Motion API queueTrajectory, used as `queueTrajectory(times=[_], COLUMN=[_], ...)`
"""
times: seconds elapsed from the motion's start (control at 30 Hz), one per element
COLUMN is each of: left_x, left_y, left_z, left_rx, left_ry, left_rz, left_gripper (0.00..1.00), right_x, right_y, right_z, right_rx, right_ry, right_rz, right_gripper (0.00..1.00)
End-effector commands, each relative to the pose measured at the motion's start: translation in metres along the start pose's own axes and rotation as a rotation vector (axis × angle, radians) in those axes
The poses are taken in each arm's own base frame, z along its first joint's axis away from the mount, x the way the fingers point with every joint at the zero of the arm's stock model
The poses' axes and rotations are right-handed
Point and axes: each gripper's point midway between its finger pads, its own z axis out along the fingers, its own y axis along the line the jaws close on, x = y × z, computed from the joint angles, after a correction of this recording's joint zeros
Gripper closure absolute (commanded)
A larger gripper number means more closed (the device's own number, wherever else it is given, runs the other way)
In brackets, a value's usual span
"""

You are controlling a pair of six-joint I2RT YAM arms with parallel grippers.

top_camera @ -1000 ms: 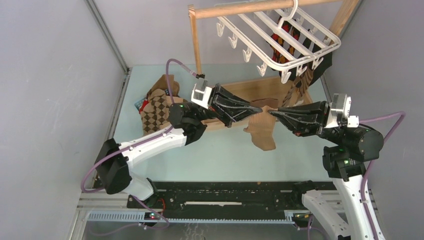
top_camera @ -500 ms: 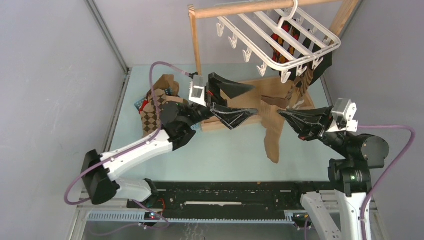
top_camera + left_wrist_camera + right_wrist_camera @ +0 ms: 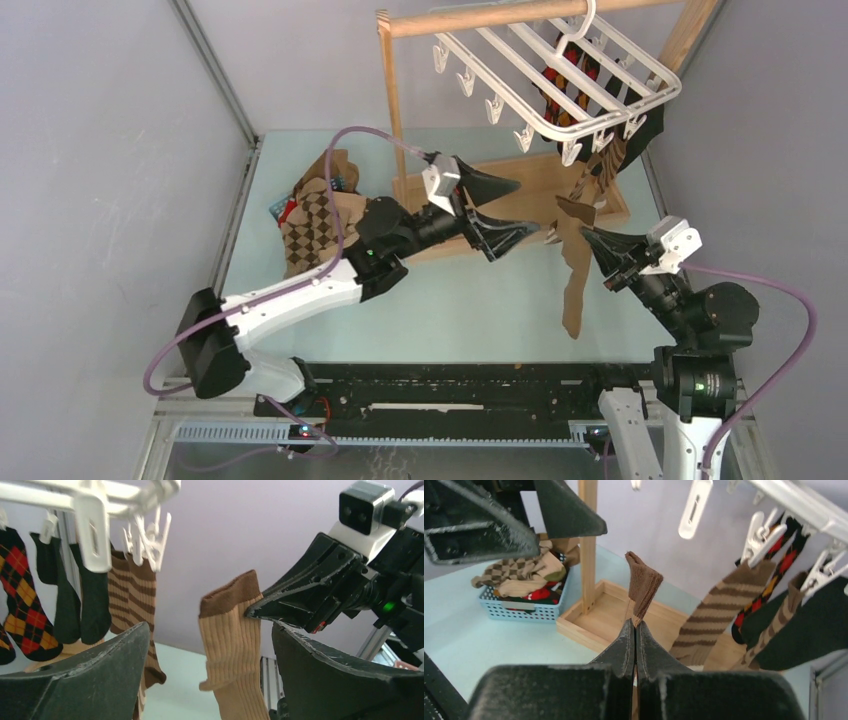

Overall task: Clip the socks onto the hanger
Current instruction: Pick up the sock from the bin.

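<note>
A plain tan sock (image 3: 572,275) with a brown cuff (image 3: 643,582) hangs straight down from my right gripper (image 3: 587,234), which is shut on it just below the cuff (image 3: 231,594). My left gripper (image 3: 528,207) stands wide open just left of the sock, touching nothing; the sock (image 3: 235,640) hangs beyond the gap between its fingers (image 3: 100,670). The white hanger (image 3: 560,75) hangs from the wooden rail above. A striped sock (image 3: 131,587), black socks (image 3: 82,605) and a red argyle sock (image 3: 22,595) hang clipped to its right end. Its left clips (image 3: 466,82) are empty.
A small blue mesh basket (image 3: 519,609) at the left holds more socks (image 3: 312,215). The wooden stand's post (image 3: 390,90) and its tray-like base (image 3: 520,180) sit behind both grippers. Grey walls close in on both sides.
My left gripper opened and let go of the tan sock. The right gripper stayed shut on the cuff end and moved down, and the sock swung down and now hangs from it alone.
</note>
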Motion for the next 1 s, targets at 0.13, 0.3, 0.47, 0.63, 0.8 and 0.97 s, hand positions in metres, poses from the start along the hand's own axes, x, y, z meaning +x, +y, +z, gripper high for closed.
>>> queueTrajectory(times=[0.13,0.3,0.47,0.63,0.8,0.97], left_x=[-0.018,-0.023,-0.029,-0.035,-0.037,-0.042], left_y=[0.001,0.021,0.035,0.040,0.042,0.040], left_z=[0.038,0.054,0.064,0.072,0.081,0.090], left_rx=[-0.035,-0.108,-0.169,-0.186,-0.187,-0.168], left_ry=[-0.117,-0.141,-0.167,-0.208,-0.239,-0.264], left_rz=[0.171,0.247,0.265,0.246,0.208,0.184], left_gripper=[0.08,0.07,0.06,0.05,0.06,0.08], right_x=[0.018,0.023,0.022,0.021,0.020,0.020], right_y=[-0.018,-0.021,-0.022,-0.023,-0.022,-0.023], right_z=[-0.009,-0.011,-0.012,-0.011,-0.010,-0.009], right_rx=[0.121,0.145,0.159,0.159,0.156,0.153], right_ry=[0.053,0.061,0.056,0.051,0.040,0.039], right_rz=[-0.019,-0.006,0.002,0.005,0.012,0.019], right_gripper=[1.00,1.00,1.00,1.00,1.00,1.00])
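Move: The empty clip at the hanger's near corner lies about 9 cm ahead of the open left gripper, 9 cm to its right and 4 cm up. The next empty clip is some 7 cm to the left of it and 2 cm farther out; the clip holding a striped sock is about 4 cm to its right and 2 cm farther out. The held sock's cuff is some 9 cm right of the left gripper, about level. From the right gripper the corner clip lies roughly 11 cm ahead, 1 cm left and 6 cm up. Dip the open left gripper about 3 cm while carrying it right, then swing it forward and back up towards the empty corner clip, ending some 6 cm forward and 6 cm right; turn it about 15 degrees counter-clockwise and keep the fingers wide. With the right, keep the sock's cuff pinched, ease it a little right and down, and hold it there. ##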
